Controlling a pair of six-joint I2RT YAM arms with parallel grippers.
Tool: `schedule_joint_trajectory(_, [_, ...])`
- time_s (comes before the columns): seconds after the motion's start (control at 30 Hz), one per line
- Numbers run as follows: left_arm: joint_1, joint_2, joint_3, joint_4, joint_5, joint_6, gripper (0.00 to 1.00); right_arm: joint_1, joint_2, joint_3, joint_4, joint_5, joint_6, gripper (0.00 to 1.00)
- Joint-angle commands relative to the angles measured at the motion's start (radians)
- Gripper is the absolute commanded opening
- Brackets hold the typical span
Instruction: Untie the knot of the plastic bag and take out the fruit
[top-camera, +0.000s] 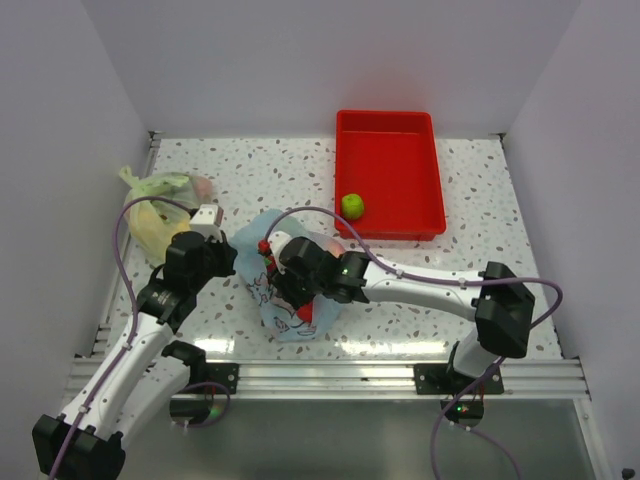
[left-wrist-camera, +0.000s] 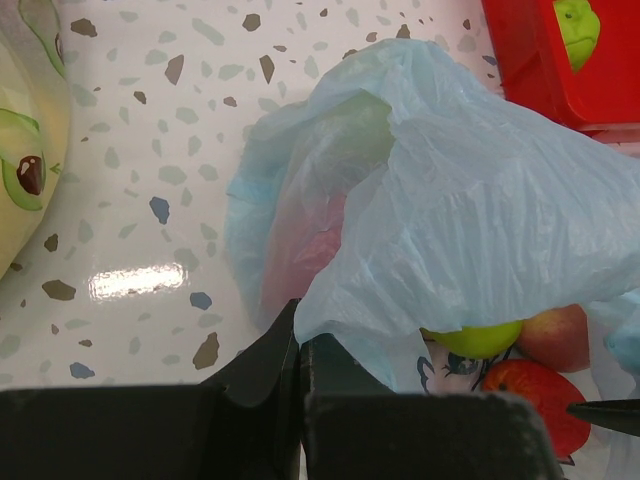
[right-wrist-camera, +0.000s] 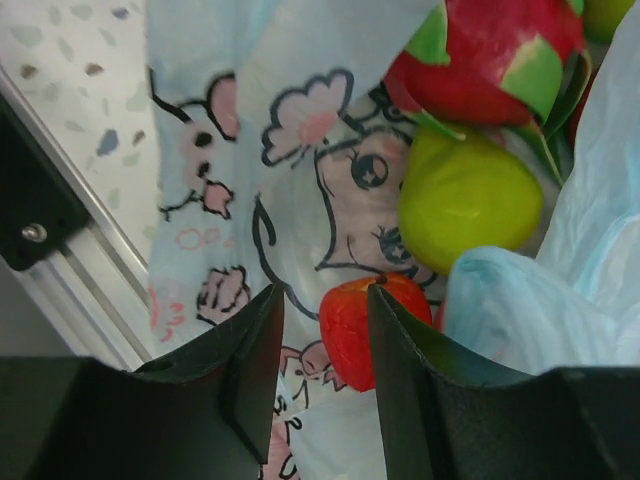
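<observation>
The light blue plastic bag (top-camera: 283, 322) with its cartoon print lies between the arms, its mouth loose; the knot is out of view. My left gripper (left-wrist-camera: 298, 335) is shut on the bag's thin edge (left-wrist-camera: 450, 200) and holds it up. Under that flap show a green fruit (left-wrist-camera: 480, 340), a pinkish peach (left-wrist-camera: 555, 335) and a red fruit (left-wrist-camera: 525, 400). My right gripper (right-wrist-camera: 325, 295) reaches into the bag's mouth. Its jaws stand apart above a small red fruit (right-wrist-camera: 350, 325), with nothing between them. Beyond lie a green fruit (right-wrist-camera: 468, 210) and a pink dragon fruit (right-wrist-camera: 480, 55).
A red tray (top-camera: 385, 116) at the back right holds one green fruit (top-camera: 352, 206). A yellow-green bag (top-camera: 155, 215) with yellow fruit sits at the far left by the wall. White walls close three sides, and a metal rail (top-camera: 330, 375) runs along the near edge.
</observation>
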Motion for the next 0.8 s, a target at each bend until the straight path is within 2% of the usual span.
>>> schedule_joint_trajectory(0.0, [0.007, 0.000, 0.001, 0.030, 0.014, 0.018, 0.00, -0.002, -0.004, -0.042, 0.020, 0.033, 0.030, 0.43])
schedule_joint_trajectory(0.23, [0.005, 0.008, 0.001, 0.030, 0.015, 0.020, 0.00, -0.006, 0.001, -0.143, -0.009, 0.052, 0.047, 0.52])
schedule_joint_trajectory(0.37, [0.007, 0.011, 0.002, 0.032, 0.017, 0.020, 0.00, -0.006, -0.005, -0.188, 0.005, 0.042, 0.053, 0.65])
schedule_joint_trajectory(0.47, [0.007, 0.014, 0.002, 0.032, 0.020, 0.018, 0.00, -0.006, 0.005, -0.205, 0.010, 0.041, 0.056, 0.70])
schedule_joint_trajectory(0.5, [0.005, 0.017, 0.002, 0.032, 0.020, 0.020, 0.00, -0.006, 0.011, -0.209, 0.017, 0.042, 0.056, 0.76])
schedule_joint_trajectory(0.77, [0.007, 0.022, 0.002, 0.032, 0.021, 0.018, 0.00, -0.006, 0.059, -0.197, 0.097, -0.007, 0.033, 0.90])
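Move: The red apple in the open bag lies about 11 cm below the right hand, roughly 4 cm to its right and 2 cm nearer the base. The green fruit stands some 4 cm ahead and level sideways, the peach 4 cm ahead and 6 cm right, and the dragon fruit 11 cm ahead and 3 cm left, all about as far down. From the left hand the red apple is about 18 cm right, 8 cm back and 12 cm below. Down by about 9 cm and 5 cm to its right, the right hand sinks into the bag's mouth onto the red apple, its wrist tilting some 10 degrees to point more steeply down. On the way the fingers spread from less than half open to nearly wide, bringing the apple between them. The left hand stays put, shut on the bag's rim. ##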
